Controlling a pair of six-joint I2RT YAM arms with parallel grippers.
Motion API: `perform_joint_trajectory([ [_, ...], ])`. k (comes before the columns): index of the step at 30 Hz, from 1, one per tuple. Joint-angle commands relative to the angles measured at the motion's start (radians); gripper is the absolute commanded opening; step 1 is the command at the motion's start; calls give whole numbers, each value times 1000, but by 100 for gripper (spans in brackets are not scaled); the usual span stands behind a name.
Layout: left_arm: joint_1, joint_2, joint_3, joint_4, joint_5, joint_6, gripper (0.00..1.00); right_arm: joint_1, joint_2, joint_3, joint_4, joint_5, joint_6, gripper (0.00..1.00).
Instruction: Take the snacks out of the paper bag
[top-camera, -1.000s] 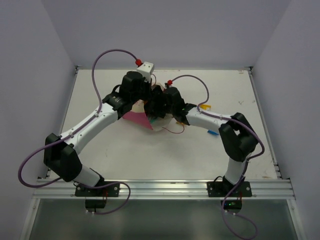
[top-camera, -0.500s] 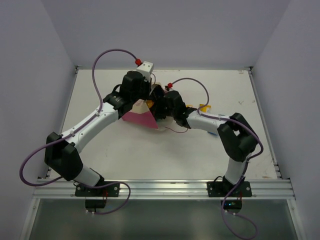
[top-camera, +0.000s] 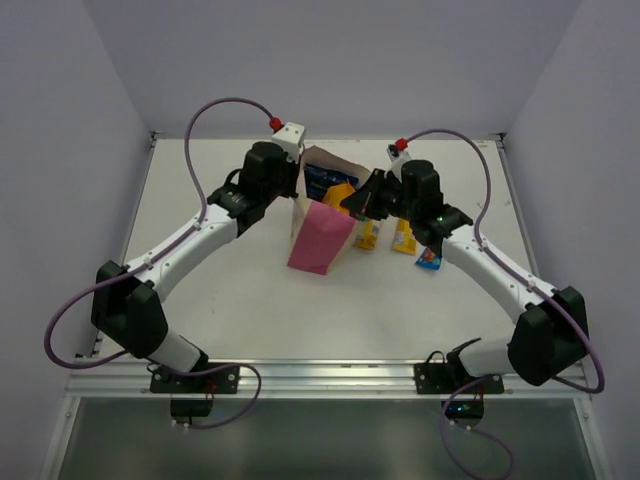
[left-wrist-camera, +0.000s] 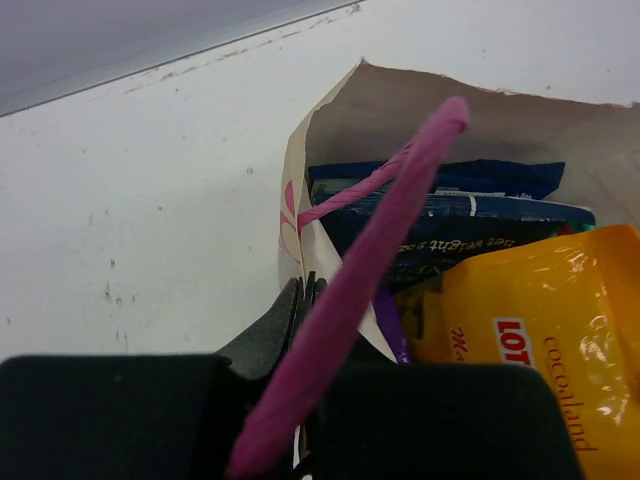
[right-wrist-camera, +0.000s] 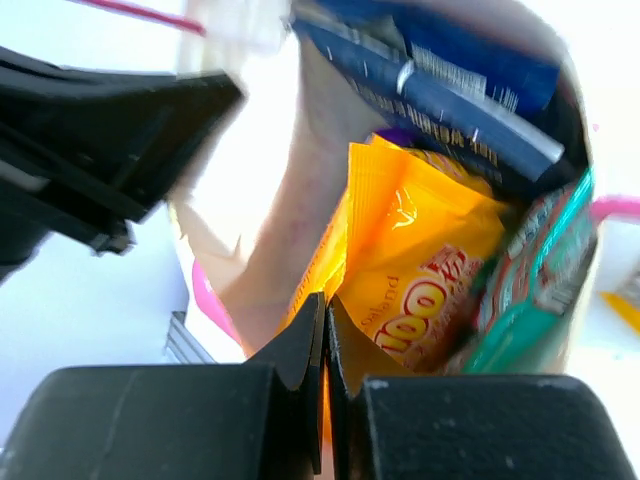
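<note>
The paper bag (top-camera: 320, 238) stands upright mid-table, pink side toward me. My left gripper (top-camera: 297, 196) is shut on its left rim; the left wrist view shows the jaws (left-wrist-camera: 311, 297) pinching the paper wall (left-wrist-camera: 420, 100), with the pink cord handle (left-wrist-camera: 400, 190) across the lens. My right gripper (top-camera: 359, 200) is shut on the edge of the orange-yellow packet (top-camera: 343, 193) at the bag's mouth, seen close in the right wrist view (right-wrist-camera: 430, 260). Two dark blue bags (left-wrist-camera: 450, 215), a green packet (right-wrist-camera: 530, 290) and a purple strip (left-wrist-camera: 390, 315) are still inside.
Three small packets lie on the table right of the bag: a yellow one (top-camera: 367, 236), another yellow one (top-camera: 403, 237) and a blue one (top-camera: 428, 260). Walls close in the table at the back and both sides.
The bag has gone from leaning over to upright. The right arm has swung out to the right and its gripper is now at the bag's mouth, uncovering the small packets.
</note>
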Motion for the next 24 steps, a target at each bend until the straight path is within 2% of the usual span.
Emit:
perform_joint_trajectory([
  [1,22,1,-46,-19,-11,85,0,-37,-35,140,-68,-49,-102,0],
  [6,21,-30,2,-35,11,143,0,-26,115,352,-115,-146,-101,0],
  [11,22,-45,116,-72,-26,188,0,18,256,659,-223,-157,-111,0],
  [18,41,-53,203,-98,-143,251,0,25,273,932,-356,-79,-163,0],
  [24,111,-73,168,-65,-172,321,0,-26,249,1105,-470,-31,-220,0],
])
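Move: The right hand already pinches the orange packet by its upper edge; its middle hangs about 6 cm below that hand, 4 cm ahead and 4 cm to the left, inside the paper bag. The bag's middle is about 6 cm ahead, 5 cm left and 12 cm down; a yellow packet lies on the table some 13 cm ahead and 7 cm right, 23 cm below. From the left hand, closed at the bag's rim, the bag's middle is about level ahead, 7 cm right and 12 cm down. Up goes the right hand, about 20 cm and gathering speed, pulling the still-pinched orange packet out of the bag's mouth; early on it also veers some 5 cm forward and to the left, and its fingers tip upward some 15 degrees. The left hand keeps its grip on the rim and, after a small dip, draws the bag left about 6 cm and up 4, rolling its left side up. ##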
